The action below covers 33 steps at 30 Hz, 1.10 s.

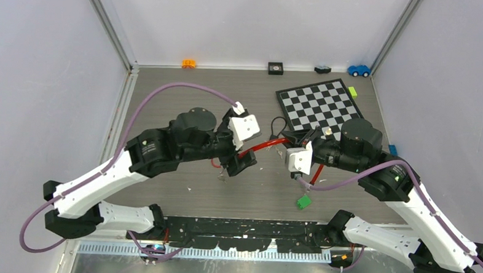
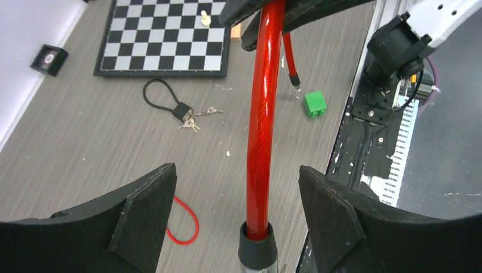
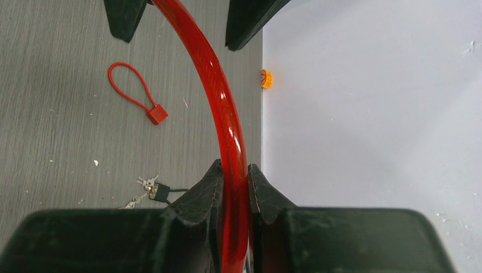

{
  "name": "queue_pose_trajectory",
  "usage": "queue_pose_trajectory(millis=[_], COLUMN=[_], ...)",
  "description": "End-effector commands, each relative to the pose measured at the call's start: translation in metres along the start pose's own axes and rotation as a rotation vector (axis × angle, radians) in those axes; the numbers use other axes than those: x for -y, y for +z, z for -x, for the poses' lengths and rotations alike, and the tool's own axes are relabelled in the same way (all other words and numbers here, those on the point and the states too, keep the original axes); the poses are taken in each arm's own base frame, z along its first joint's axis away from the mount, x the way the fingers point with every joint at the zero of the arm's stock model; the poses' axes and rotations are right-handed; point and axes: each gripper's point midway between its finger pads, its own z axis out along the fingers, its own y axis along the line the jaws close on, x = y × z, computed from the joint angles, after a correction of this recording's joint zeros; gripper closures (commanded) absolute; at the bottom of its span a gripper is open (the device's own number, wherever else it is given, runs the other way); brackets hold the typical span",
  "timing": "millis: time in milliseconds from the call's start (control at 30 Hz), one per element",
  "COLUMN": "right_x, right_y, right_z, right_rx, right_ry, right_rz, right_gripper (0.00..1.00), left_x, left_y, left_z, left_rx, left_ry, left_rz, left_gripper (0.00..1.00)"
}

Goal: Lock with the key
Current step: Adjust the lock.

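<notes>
A thick red cable lock [image 2: 262, 114] hangs above the table between both arms. My right gripper [image 3: 233, 182] is shut on the cable partway along. The cable's black collar and silvery end [image 2: 258, 247] sit between the fingers of my left gripper [image 2: 237, 170], which is open, with clear gaps on both sides of the cable. The cable's other end [image 2: 294, 79] hangs down near the green block. A bunch of small keys [image 2: 199, 116] lies on the table beside a small black padlock [image 2: 183, 111] with a black loop. From above, the cable [image 1: 264, 144] spans the two grippers.
A small red padlock [image 3: 156, 115] with a thin red loop lies on the table under the left arm. A green block [image 1: 303, 201] sits near the front rail. The chessboard [image 1: 319, 106], with a white pawn [image 2: 205, 19] on it, lies at the back right. Small toys line the back wall.
</notes>
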Motion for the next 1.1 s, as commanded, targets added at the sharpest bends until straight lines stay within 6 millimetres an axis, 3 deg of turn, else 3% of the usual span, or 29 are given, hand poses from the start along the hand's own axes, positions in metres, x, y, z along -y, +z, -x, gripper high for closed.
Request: queue_pose_trajectory(millis=[0,233,600,933,1067], right_x=[0.031,0.030,0.027,0.023,0.023], right_y=[-0.011,-0.009,-0.008,-0.006,-0.007], right_z=[0.022,0.020,0.016,0.013,0.012], right_rx=[0.054,0.051,0.037,0.026,0.024], right_ry=[-0.011,-0.003,0.010,0.016,0.017], right_rz=[-0.102,-0.100,-0.095,-0.082,-0.082], right_gripper=[0.99,0.99,0.99,0.99,0.99], left_x=[0.004,0.002,-0.007,-0.008,-0.007], left_y=[-0.001,0.009,0.013,0.014,0.017], left_z=[0.004,-0.010,-0.004,0.001,0.002], left_rx=[-0.003,-0.101,-0.102,-0.092,-0.089], left_ry=[0.003,0.034,0.057,0.056,0.055], left_rz=[-0.029,-0.015,0.045,0.045,0.039], left_gripper=[0.22,0.41,0.47,0.46,0.51])
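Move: Just under the left hand's open fingers hangs the black end of the red lock, about 2 cm back and 4 cm below. On the table some 25 cm down, the small red padlock is about 9 cm to the left of the left hand and level with it, and the black padlock with keys roughly 9 cm to its right and 5 cm ahead. From the right hand, gripping the red lock, that black end is about 7 cm back, 12 cm left and 4 cm below. Sinking about 3 cm over the red lock near its black end, the left hand then eases back up 1 cm and creeps 1 cm forward. The wrist rolls some 10 degrees, tipping the fingers farther down, while they close from wide to about half open around the tube without clamping it. The right hand stays put and keeps its pinch. ##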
